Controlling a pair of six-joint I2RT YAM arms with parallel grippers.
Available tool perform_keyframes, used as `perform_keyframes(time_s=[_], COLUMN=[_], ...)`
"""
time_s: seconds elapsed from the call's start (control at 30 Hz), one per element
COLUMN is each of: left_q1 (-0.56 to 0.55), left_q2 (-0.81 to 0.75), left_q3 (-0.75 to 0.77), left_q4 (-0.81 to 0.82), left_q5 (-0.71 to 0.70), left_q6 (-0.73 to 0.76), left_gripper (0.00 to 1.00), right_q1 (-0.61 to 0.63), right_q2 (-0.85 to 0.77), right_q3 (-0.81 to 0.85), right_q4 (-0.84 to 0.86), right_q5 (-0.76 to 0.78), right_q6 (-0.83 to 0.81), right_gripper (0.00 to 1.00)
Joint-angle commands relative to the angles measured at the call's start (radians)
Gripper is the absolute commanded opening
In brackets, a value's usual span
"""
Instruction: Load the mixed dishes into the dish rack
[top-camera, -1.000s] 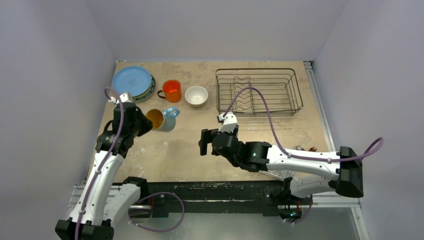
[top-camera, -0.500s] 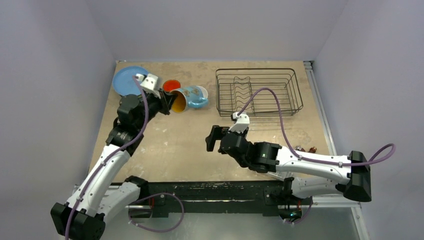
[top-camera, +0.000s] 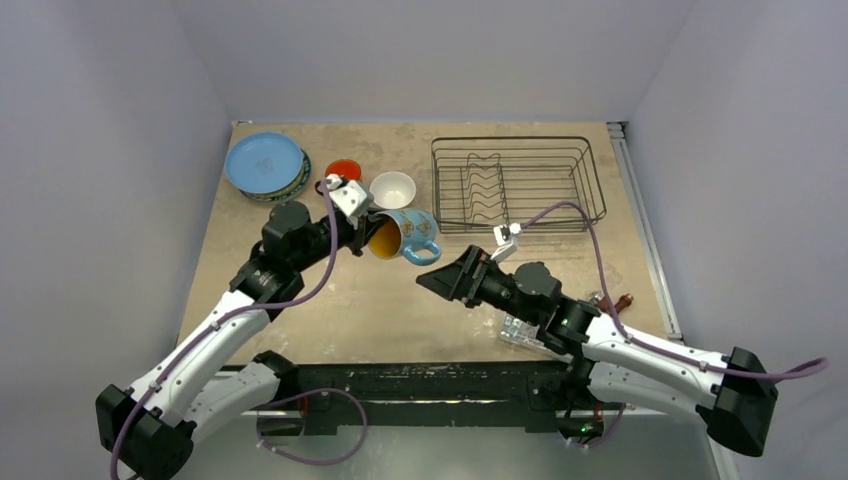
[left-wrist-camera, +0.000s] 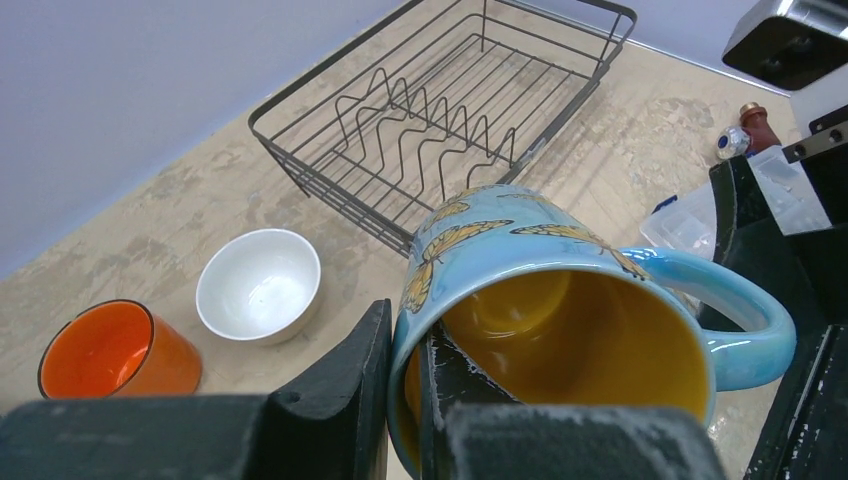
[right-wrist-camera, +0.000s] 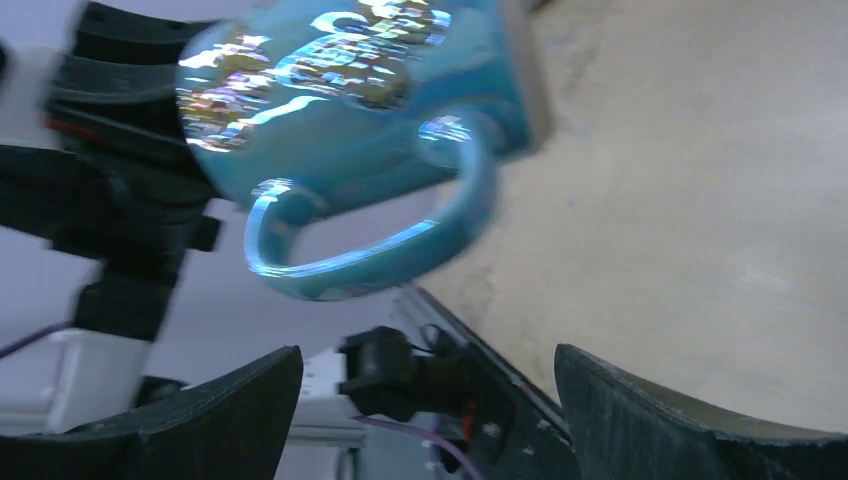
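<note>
My left gripper (top-camera: 366, 236) is shut on the rim of the light-blue mug (top-camera: 407, 234), one finger inside and one outside. It holds the mug on its side above mid table, and the pinch shows in the left wrist view (left-wrist-camera: 405, 395) on the mug (left-wrist-camera: 560, 290). My right gripper (top-camera: 432, 281) is open just right of the mug, whose handle (right-wrist-camera: 370, 250) hangs above its jaws (right-wrist-camera: 428, 365). The dish rack (top-camera: 516, 184) stands at the back right and holds no dishes. The white bowl (top-camera: 392, 189), orange cup (top-camera: 343, 169) and blue plate (top-camera: 264, 162) sit at the back left.
Another plate's rim (top-camera: 293, 189) shows under the blue plate. A clear plastic box (top-camera: 523, 331) of small parts lies under the right forearm, with small bottles (top-camera: 610, 298) beside it. The rack (left-wrist-camera: 450, 110), bowl (left-wrist-camera: 258, 285) and cup (left-wrist-camera: 105, 350) show in the left wrist view.
My left arm has carried the mug from the left side, past the cup and bowl, toward mid table. My right gripper has turned and moved up close to the mug.
</note>
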Motion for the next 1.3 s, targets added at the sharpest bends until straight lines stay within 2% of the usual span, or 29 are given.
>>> perform_keyframes(time_s=[0.0,0.17,0.33,0.43,0.47,0.57,0.73,0.83,1.0,1.1,1.13,1.17,1.27], left_q1=[-0.015,-0.027,-0.040,-0.045,-0.044,-0.046,-0.048,-0.050,-0.058,-0.065,-0.067,-0.067,-0.067], left_q2=[-0.049,-0.070,-0.091,-0.085,-0.077,-0.074,-0.066,-0.066,-0.050,-0.046,-0.041,-0.033,-0.031], left_q3=[0.015,-0.013,-0.036,-0.032,-0.029,-0.031,-0.031,-0.039,-0.026,-0.029,-0.025,-0.018,-0.012], left_q4=[0.180,0.218,0.239,0.245,0.250,0.266,0.287,0.295,0.277,0.266,0.260,0.255,0.254], left_q5=[0.009,0.034,0.048,0.067,0.082,0.119,0.147,0.176,0.198,0.197,0.196,0.199,0.220], left_q6=[0.028,-0.001,-0.014,-0.019,-0.026,-0.036,-0.051,-0.065,-0.050,-0.027,-0.016,-0.014,-0.023], left_gripper=[0.00,0.00,0.00,0.00,0.00,0.00,0.00,0.00,0.00,0.00,0.00,0.00,0.00], right_q1=[-0.022,-0.065,-0.106,-0.129,-0.134,-0.151,-0.165,-0.165,-0.165,-0.160,-0.160,-0.161,-0.159], right_q2=[0.035,0.165,0.296,0.361,0.379,0.420,0.491,0.543,0.670,0.742,0.766,0.775,0.769], right_q3=[0.029,-0.022,-0.046,-0.067,-0.072,-0.104,-0.122,-0.099,-0.069,-0.042,-0.037,-0.033,-0.049], right_q4=[0.375,0.767,0.977,1.104,1.142,1.208,1.343,1.372,1.562,1.626,1.639,1.642,1.640], right_q5=[-0.248,-0.269,-0.294,-0.325,-0.333,-0.340,-0.359,-0.382,-0.403,-0.422,-0.428,-0.435,-0.420], right_q6=[0.167,0.338,0.448,0.508,0.519,0.561,0.639,0.701,0.813,0.869,0.888,0.895,0.873], right_gripper=[0.99,0.99,0.96,0.80,0.77,0.75,0.65,0.47,0.45,0.27,0.18,0.02,0.00])
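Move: The left gripper already holds the blue mug by its rim; the mug's handle lies about 9 cm right, 5 cm back and slightly below that hand. From the open right hand the handle is some 5 cm ahead, 5 cm left and 4 cm higher, with the mug body about 8 cm ahead, 8 cm left and 6 cm up. The white bowl stands roughly 31 cm ahead, 12 cm left and 16 cm below; the dish rack some 33 cm ahead, 21 cm right and 15 cm down. Raise the open right gripper about 8 cm, rolling its left side up so its fingers come to point left and slightly upward, then bring it left and a little down beneath the mug's base, closing on the handle to pinch it. Keep the left grip on the rim, easing that hand back and right some 3 cm, then partly returning. ##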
